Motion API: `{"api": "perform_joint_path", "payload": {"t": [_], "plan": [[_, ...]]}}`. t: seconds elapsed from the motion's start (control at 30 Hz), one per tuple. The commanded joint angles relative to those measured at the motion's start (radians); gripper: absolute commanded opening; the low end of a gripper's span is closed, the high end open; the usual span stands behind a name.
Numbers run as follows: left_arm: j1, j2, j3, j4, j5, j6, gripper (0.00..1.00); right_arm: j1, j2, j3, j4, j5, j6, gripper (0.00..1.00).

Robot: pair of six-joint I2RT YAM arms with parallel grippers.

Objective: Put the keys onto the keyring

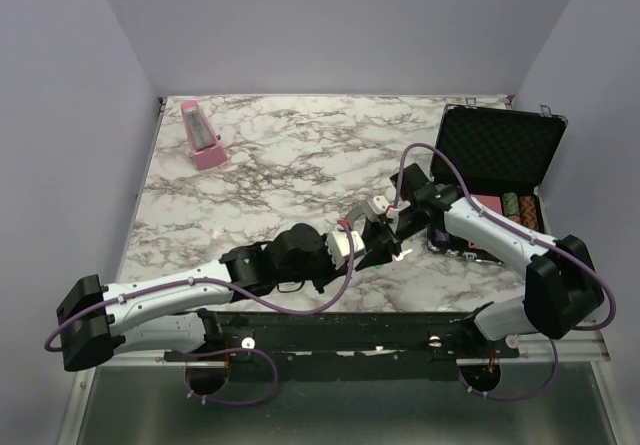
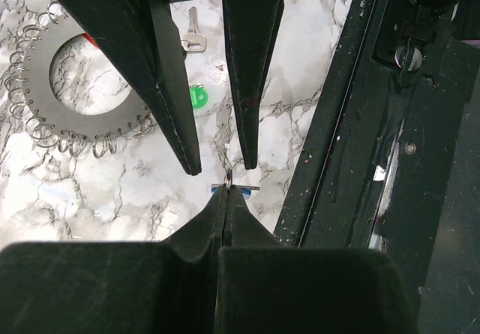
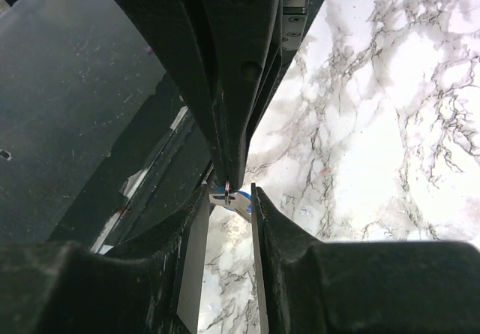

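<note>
My left gripper (image 2: 227,189) is shut on a small wire loop that carries the blue-headed key (image 3: 241,201), holding it well above the marble near the table's front edge. My right gripper (image 3: 231,191) stands open, one finger on each side of that key. In the left wrist view the right gripper's fingers (image 2: 184,124) come down from above. The keyring (image 2: 45,112), flat and grey with wire loops round its rim, lies to the left. Beside it lie a silver key (image 2: 193,34) and a green-headed key (image 2: 197,98). In the top view both grippers meet at the front centre (image 1: 385,245).
An open black case (image 1: 500,150) with stacked chips (image 1: 515,205) sits at the right, under the right arm. A pink metronome (image 1: 203,135) stands at the back left. The black frame rail (image 2: 352,124) runs close beside the grippers.
</note>
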Motion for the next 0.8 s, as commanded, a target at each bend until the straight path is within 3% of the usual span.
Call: {"api": "perform_joint_path", "payload": {"t": [0.0, 0.27, 0.63, 0.77], "plan": [[0.009, 0.015, 0.021, 0.022, 0.042, -0.023, 0.0, 0.02, -0.016, -0.022, 0.069, 0.026, 0.076, 0.34], [0.031, 0.011, 0.019, 0.015, 0.042, -0.042, 0.0, 0.052, -0.006, -0.025, 0.071, 0.068, 0.081, 0.21], [0.048, 0.002, 0.002, 0.049, 0.056, -0.066, 0.0, 0.058, 0.0, -0.025, 0.097, 0.085, 0.111, 0.16], [0.051, -0.005, -0.01, 0.072, 0.058, -0.078, 0.0, 0.058, 0.0, -0.022, 0.097, 0.089, 0.116, 0.01]]}}
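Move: The small ring with the blue key sits in the left hand's fingertips, about 1 cm to the right of the left hand and 1 cm below. From the right hand's open fingers the small ring lies about 1 cm to the left, 1 cm below and level fore and aft. On the table some 12 cm below the right hand, the green key lies about 5 cm ahead and 4 cm right, and the grey keyring roughly 13 cm ahead and 1 cm right. Leftward and down together, about 1 cm each, the right hand eases up to the left hand's fingertips while its partly open fingers close nearly shut, pinching the small ring at the blue key. The left hand keeps its hold on the ring, staying almost in place and tipping only slightly. ##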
